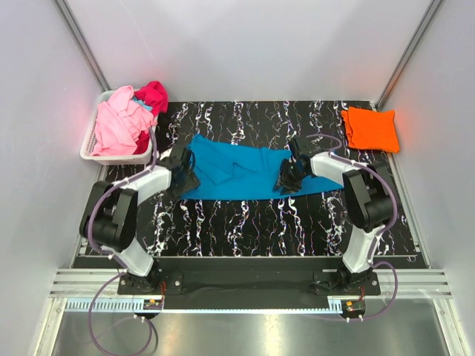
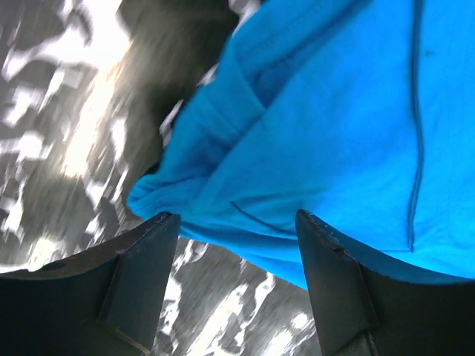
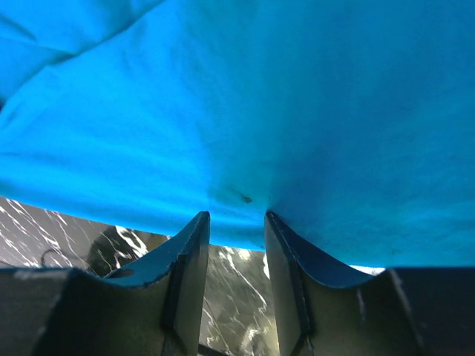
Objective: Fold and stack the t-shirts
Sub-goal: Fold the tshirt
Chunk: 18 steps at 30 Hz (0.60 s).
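Note:
A turquoise t-shirt (image 1: 237, 172) lies spread across the middle of the black marbled table, partly folded with creases. My left gripper (image 1: 189, 178) is at its left end, open; in the left wrist view its fingertips (image 2: 237, 216) straddle the shirt's bunched edge (image 2: 334, 111) with table showing between them. My right gripper (image 1: 286, 182) is over the shirt's right part, open with a narrow gap; in the right wrist view its tips (image 3: 237, 215) touch the near edge of the cloth (image 3: 260, 96). An orange t-shirt (image 1: 369, 128) lies folded at the back right.
A white slatted basket (image 1: 89, 144) stands at the back left, holding a light pink shirt (image 1: 119, 122) and a magenta one (image 1: 154, 95). Grey walls close in both sides. The table's near edge runs in front of the arm bases.

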Tool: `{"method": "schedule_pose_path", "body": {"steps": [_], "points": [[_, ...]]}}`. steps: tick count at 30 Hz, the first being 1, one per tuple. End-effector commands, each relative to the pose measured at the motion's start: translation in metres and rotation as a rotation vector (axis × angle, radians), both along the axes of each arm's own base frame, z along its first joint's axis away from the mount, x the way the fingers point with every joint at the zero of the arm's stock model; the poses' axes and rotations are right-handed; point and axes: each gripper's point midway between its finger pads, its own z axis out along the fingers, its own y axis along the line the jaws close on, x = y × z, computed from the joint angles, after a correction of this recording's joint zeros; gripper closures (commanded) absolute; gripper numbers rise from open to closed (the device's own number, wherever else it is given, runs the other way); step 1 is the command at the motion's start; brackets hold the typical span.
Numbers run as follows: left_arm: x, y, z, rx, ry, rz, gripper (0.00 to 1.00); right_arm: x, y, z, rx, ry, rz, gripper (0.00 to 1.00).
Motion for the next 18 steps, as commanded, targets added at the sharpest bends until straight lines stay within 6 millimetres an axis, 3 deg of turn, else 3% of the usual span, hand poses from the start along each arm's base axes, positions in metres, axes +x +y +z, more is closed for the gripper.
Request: {"method": "schedule_pose_path", "body": {"steps": [1,7,10,18], "points": [[-0.061,0.017,-0.021,0.049,0.13,0.044,0.28,-0.05,-0.041,-0.026,-0.18,0.131,-0.03,0.57],[-0.095,0.005,-0.004,-0.019,0.059,0.036,0.28,-0.059,-0.039,-0.011,-0.141,0.101,-0.04,0.57],[-0.109,-0.001,0.002,-0.044,0.045,0.019,0.28,-0.056,-0.026,0.003,-0.097,0.066,0.002,0.58],[-0.103,-0.009,0.049,-0.114,-0.106,-0.013,0.28,-0.04,0.028,0.066,0.009,-0.087,0.137,0.58]]}}
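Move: Both my hands are down on the blue t-shirt's near side. From my left hand the shirt's middle is about 10 cm ahead and 31 cm right, with the near left corner about 4 cm left and level. The clothes basket is roughly 29 cm ahead and 31 cm left of that hand. From my right hand the shirt's middle is about 10 cm ahead and 9 cm left, and the folded orange shirt about 29 cm ahead and 42 cm right. With open fingers on the cloth, I drag the t-shirt back towards my bases, the left hand sweeping about 11 cm level before lifting nearly 3 cm off the near left corner. My right hand, half open, draws back about 5 cm, veering right and then returning left, and rises slightly at the end. ##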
